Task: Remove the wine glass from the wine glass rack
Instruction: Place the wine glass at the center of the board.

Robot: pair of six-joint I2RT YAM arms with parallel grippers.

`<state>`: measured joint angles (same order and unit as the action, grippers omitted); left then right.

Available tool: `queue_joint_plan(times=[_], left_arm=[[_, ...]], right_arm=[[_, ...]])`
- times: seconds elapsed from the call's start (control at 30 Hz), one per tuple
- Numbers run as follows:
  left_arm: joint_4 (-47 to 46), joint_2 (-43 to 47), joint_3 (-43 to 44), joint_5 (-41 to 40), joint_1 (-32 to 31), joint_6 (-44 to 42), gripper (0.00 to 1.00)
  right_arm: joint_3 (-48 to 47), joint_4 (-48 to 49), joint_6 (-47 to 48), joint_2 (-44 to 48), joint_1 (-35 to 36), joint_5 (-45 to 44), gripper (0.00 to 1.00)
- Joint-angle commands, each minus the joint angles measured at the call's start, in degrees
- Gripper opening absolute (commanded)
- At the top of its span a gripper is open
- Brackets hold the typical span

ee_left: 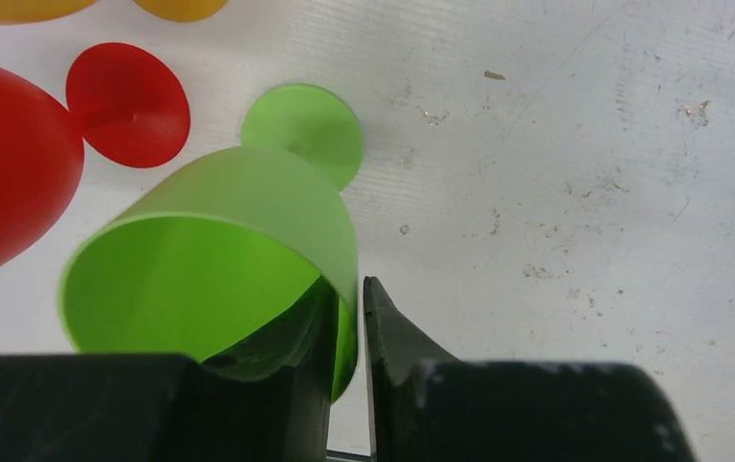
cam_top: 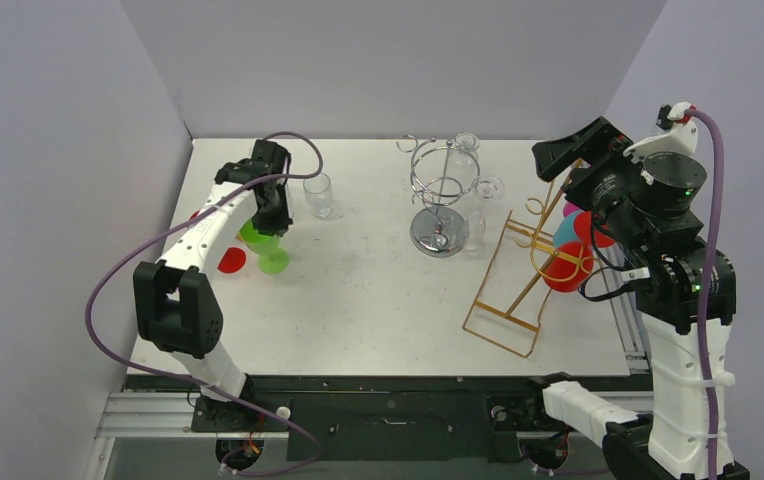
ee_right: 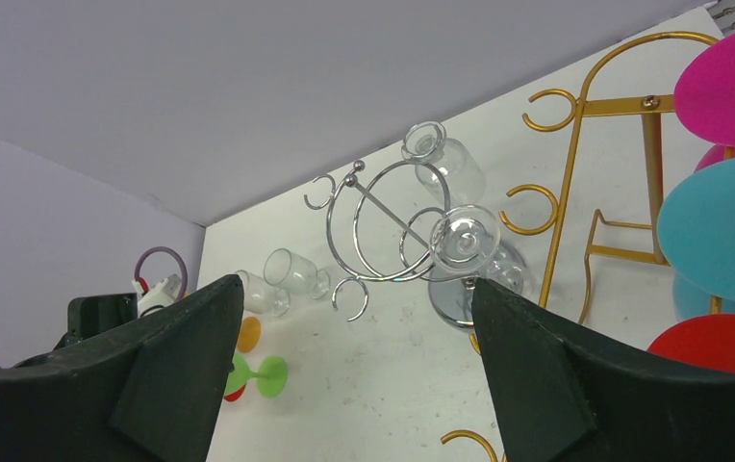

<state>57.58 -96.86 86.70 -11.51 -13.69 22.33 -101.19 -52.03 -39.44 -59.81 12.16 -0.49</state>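
My left gripper (ee_left: 346,289) is shut on the rim of a green wine glass (ee_left: 210,260), one finger inside the bowl and one outside. The glass stands upright at the far left (cam_top: 258,238), its foot (cam_top: 274,262) on the table. A gold wire rack (cam_top: 518,280) leans at the right and carries pink (ee_right: 729,87), cyan (ee_right: 720,231) and red (ee_right: 720,342) glasses. A chrome ring rack (cam_top: 441,190) holds clear glasses (ee_right: 465,236). My right gripper (ee_right: 356,284) (cam_top: 558,165) is open and empty, raised by the top of the gold rack.
A red glass (ee_left: 8,164) stands beside the green one, with an orange one partly in view behind it. Two clear glasses (ee_right: 291,274) stand on the table near the back left. Grey walls close in the table on the left, back and right.
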Motion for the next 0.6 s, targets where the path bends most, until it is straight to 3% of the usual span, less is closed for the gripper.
queue_joint_plan(times=[0.0, 0.4, 0.57], left_arm=[[-2.76, 0.66, -0.58, 0.56, 1.33, -0.76, 0.14], [-1.82, 2.75, 3.14, -0.65, 1.45, -1.50, 0.27], [-1.20, 4.16, 5.52, -1.10, 1.31, -1.94, 0.38]], right_arm=[[0.60, 0.70, 0.99, 1.04, -0.60, -0.82, 0.83], [0.75, 0.40, 0.70, 2.15, -1.18, -2.28, 0.84], [1.37, 0.34, -0.41, 3.41, -1.29, -4.01, 0.86]])
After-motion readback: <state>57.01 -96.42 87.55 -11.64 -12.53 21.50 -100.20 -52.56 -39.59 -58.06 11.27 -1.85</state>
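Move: The green wine glass stands at the left hand, its rim wall between the fingertips; its middle is about 4 cm to this hand's left, level front to back, some 6 cm below. The red glass stands about 13 cm left and 1 cm ahead, the orange one 10 cm left and 7 ahead. A clear glass is roughly 13 cm ahead and 7 right. From the right hand, the green glass lies about 10 cm ahead, 48 left and 39 below. The green wine glass, already down on its foot, is let go: the left fingers spread to about a third open, one inside the bowl and the other outside the near right wall. The left hand meanwhile shifts only about 1 cm left and slightly forward, stays level, then just begins to rise at the end, still astride the rim. ##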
